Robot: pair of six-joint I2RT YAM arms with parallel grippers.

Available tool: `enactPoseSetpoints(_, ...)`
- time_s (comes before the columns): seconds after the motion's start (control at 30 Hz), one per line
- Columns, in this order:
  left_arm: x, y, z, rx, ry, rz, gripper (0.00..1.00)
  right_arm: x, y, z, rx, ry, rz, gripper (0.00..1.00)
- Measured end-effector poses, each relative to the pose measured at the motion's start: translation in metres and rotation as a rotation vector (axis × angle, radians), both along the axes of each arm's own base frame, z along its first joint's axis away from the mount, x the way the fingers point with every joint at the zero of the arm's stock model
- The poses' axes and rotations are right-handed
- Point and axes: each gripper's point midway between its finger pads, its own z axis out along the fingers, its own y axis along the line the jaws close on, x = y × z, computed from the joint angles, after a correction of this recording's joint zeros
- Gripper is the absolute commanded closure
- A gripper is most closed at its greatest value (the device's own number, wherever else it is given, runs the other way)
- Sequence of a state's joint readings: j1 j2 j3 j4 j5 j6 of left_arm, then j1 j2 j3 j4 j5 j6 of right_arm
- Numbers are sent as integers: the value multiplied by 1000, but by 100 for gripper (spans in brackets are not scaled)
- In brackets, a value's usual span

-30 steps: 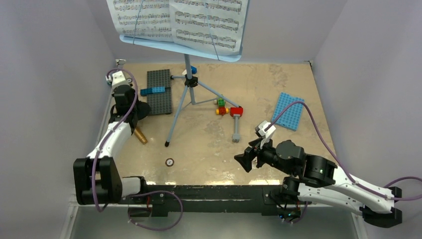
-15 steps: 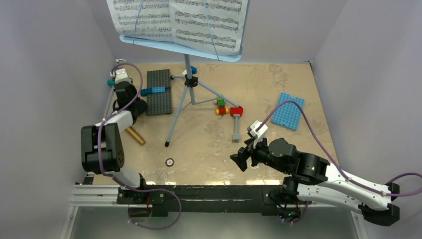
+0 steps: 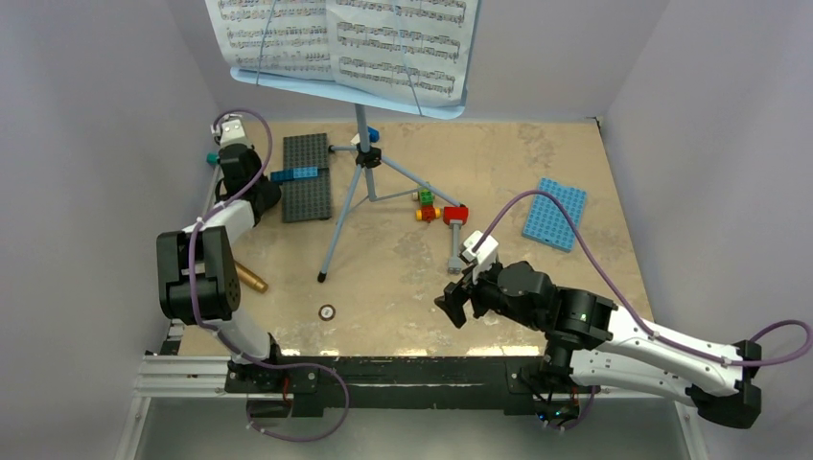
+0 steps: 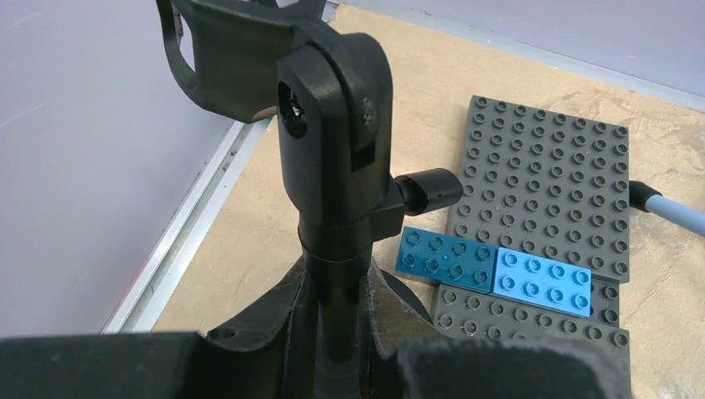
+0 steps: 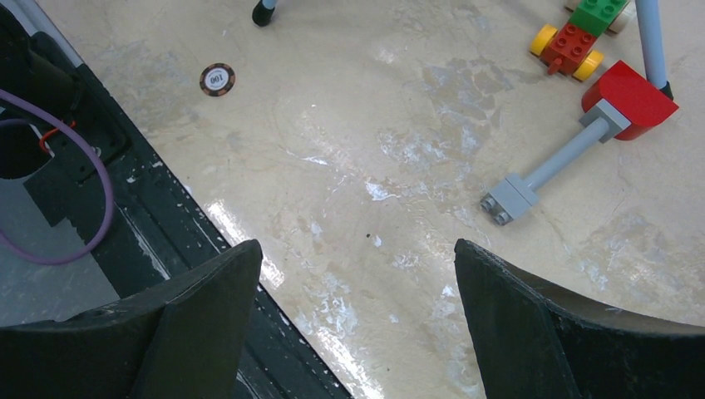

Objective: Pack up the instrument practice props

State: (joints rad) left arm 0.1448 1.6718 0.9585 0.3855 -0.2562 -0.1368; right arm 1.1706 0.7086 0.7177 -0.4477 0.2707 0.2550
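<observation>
The light-blue music stand [image 3: 357, 153] stands on its tripod at the back, with white sheet-music pages [image 3: 345, 38] on its tray. One of its legs [image 5: 651, 37] ends by the red brick. My left gripper [image 4: 341, 312] is shut on the upright stem of the black mic stand [image 4: 332, 158]. It sits at the far left [image 3: 257, 195], beside the grey baseplate. The gold-brown microphone [image 3: 250, 278] lies on the table near the left arm's elbow. My right gripper [image 3: 452, 304] hovers open over bare table near the front edge [image 5: 357, 274].
A grey baseplate [image 3: 307, 192] carries blue bricks [image 3: 294, 174]. A blue baseplate [image 3: 554, 213] lies at the right. A red brick on a grey rod [image 3: 454, 230] and small coloured bricks [image 3: 425, 204] lie mid-table. A small round disc [image 3: 327, 311] lies in front. Walls enclose three sides.
The left arm has folded back at the elbow and its gripper has moved toward the back with the mic stand. The right gripper has moved left. The microphone now shows in full.
</observation>
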Motion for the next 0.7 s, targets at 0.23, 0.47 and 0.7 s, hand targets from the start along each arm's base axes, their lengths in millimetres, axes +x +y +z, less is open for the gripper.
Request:
enactPoseSetpoints(0.23,-8,-1,-13,-11,75,1,92,0,-1,10,21,-16,3,10)
enactPoseSetpoints(0.47,-16,-1,-24,-18,133,5,74,-1,-7,20,59,-36,-4,10)
enactPoseSetpoints(0.7,-15,-1,-19,-17,132,8,50,0,-12,25,71,-52,-20,10)
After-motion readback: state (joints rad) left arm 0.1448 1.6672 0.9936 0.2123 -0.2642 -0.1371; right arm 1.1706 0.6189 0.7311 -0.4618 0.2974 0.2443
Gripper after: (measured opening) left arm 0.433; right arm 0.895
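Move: The black mic stand is still pinched in the left hand. Its spot on the table lies about 12 cm below that hand, roughly 4 cm back and 1 cm right. The dark brick plates are about 13 cm to the hand's right and 3 ahead, their blue bricks 10 right and 4 ahead; the wooden microphone lies some 24 cm straight back. From the right hand the spot is about 29 cm ahead, 49 left and 19 below. The left fingers keep their hold on the stand's pole while the hand lowers it about 2.5 cm towards the table and eases back 1.5 cm, tipping down some 10 degrees; then the hand halts, opens partway to let go of the pole, and just starts to lift. The empty, open right hand rises about 2.5 cm, drifting slightly right. ##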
